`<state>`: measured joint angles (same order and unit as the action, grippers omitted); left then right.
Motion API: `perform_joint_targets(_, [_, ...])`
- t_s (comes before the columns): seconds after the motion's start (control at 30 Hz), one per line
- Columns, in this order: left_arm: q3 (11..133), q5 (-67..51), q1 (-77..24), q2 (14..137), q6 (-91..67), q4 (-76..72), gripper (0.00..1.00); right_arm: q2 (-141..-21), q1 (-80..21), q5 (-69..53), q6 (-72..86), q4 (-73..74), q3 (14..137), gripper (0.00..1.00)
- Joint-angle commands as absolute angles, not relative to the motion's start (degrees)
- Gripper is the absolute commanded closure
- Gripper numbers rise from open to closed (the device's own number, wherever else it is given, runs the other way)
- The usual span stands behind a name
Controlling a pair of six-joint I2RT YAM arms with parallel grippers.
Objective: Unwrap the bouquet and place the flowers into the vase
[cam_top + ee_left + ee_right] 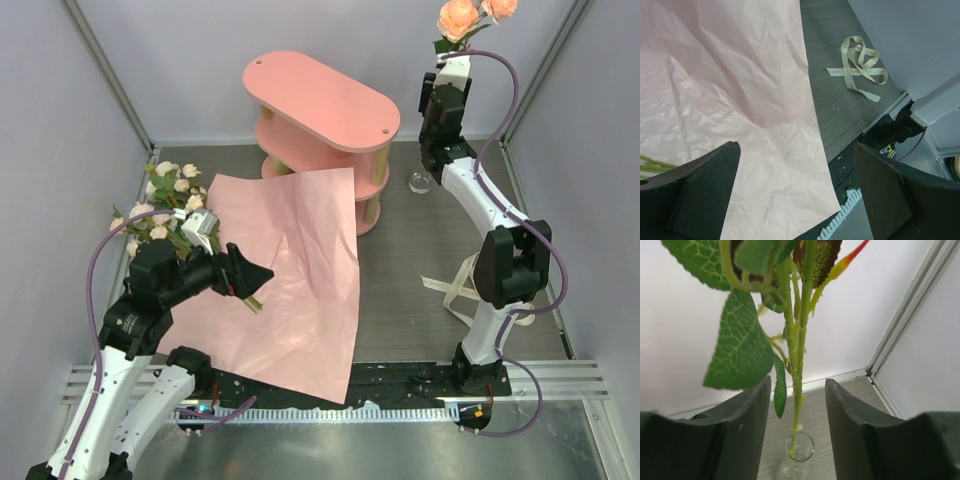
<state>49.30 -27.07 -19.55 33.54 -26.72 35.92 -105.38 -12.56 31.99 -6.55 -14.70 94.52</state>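
The bouquet's pink paper [290, 260] [730, 90] lies spread flat on the table. Several cream and pink flowers [165, 205] lie at its left edge, their stem ends [655, 165] on the paper. My left gripper [250, 275] [795, 150] hovers open over the paper beside those stems, holding nothing. My right gripper [450, 55] [797, 382] is raised high at the back right. Peach roses [460, 18] stand above it. Their green stems [797, 340] run down between its parted jaws without touching them, into the neck of the clear glass vase [799, 452] [421, 182].
A pink three-tier oval shelf [320, 100] stands at the back centre, close left of the vase. A cream ribbon [455, 285] [857, 62] lies loose on the table by the right arm. Walls close in on the left, back and right.
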Motion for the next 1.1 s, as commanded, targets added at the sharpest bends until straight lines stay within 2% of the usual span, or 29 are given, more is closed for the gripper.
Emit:
perform_joint_targets(0.0, [49.0, -28.1, -19.9, 34.2, -26.7, 34.3, 0.00, -102.7, -12.5, 30.9, -5.7, -13.5, 95.6, 0.42])
perform_joint_targets(0.07, [49.0, -28.0, -19.8, 34.5, -26.8, 34.2, 0.00, -101.6, -12.5, 31.5, -4.8, -9.6, 96.7, 0.33])
perform_joint_targets(0.1, [49.0, -27.9, -19.8, 34.5, -26.9, 34.1, 0.00, -101.1, -12.5, 32.0, -4.2, -8.3, 96.9, 0.32])
perform_joint_targets(0.17, [49.2, -26.5, -19.9, 34.5, -26.4, 34.5, 0.00, -98.9, -12.6, 33.0, -1.6, -5.2, 96.9, 0.19])
perform_joint_targets(0.23, [49.6, -25.2, -19.8, 34.5, -26.0, 34.9, 0.00, -96.3, -12.8, 33.7, 1.3, -0.4, 94.2, 0.17])
perform_joint_targets(0.27, [49.7, -24.5, -19.8, 34.5, -25.9, 34.9, 0.00, -92.3, -13.1, 33.4, 2.4, 3.1, 92.7, 0.11])
perform_joint_targets(0.4, [49.7, -22.9, -19.9, 34.0, -27.3, 34.4, 0.00, -80.9, -13.6, 34.3, 11.7, 11.0, 83.9, 0.11])
perform_joint_targets(0.57, [48.3, -17.9, -19.8, 33.0, -29.1, 32.5, 0.00, -68.0, -14.5, 25.8, 20.6, 17.6, 68.4, 0.10])
perform_joint_targets(0.7, [47.5, -5.6, -19.8, 33.6, -34.3, 33.5, 0.00, -58.7, -20.4, 21.7, 25.6, 24.3, 60.5, 0.09])
perform_joint_targets(0.77, [47.5, 2.3, -19.7, 35.9, -35.7, 34.9, 0.00, -55.0, -23.6, 20.8, 27.1, 28.9, 58.0, 0.09])
perform_joint_targets(0.93, [50.0, 7.9, -17.6, 44.2, -36.5, 34.6, 0.02, -47.6, -36.0, 18.7, 30.5, 32.8, 49.9, 0.09])
perform_joint_targets(1.07, [52.5, 4.2, -10.3, 53.9, -37.0, 32.2, 0.04, -46.9, -41.2, 13.4, 32.9, 30.3, 44.8, 0.09])
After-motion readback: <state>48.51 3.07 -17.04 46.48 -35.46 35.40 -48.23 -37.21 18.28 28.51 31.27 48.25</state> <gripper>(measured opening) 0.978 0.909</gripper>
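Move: My right hand is at the peach flower's stem with its fingers already half open; the vase stands straight below, its middle about 25 cm down. The shelf is some 28 cm to the left and 5 cm nearer my base. The remaining flowers' stems lie about 30 cm back, 50 cm left and 35 cm down. From my left hand those stems are roughly 11 cm ahead, 11 cm left and 27 cm below, their blooms about 29 cm ahead and 29 cm left. I open my right fingers the rest of the way around the flower's stem, sinking slightly, then draw that hand quickly back some 33 cm, later swinging left and down towards the remaining stems as it tips down and turns counter-clockwise. Meanwhile my left hand, fingers wide, sets off forward, left and down over the wrapper towards the stems, turning about 30 degrees counter-clockwise. ##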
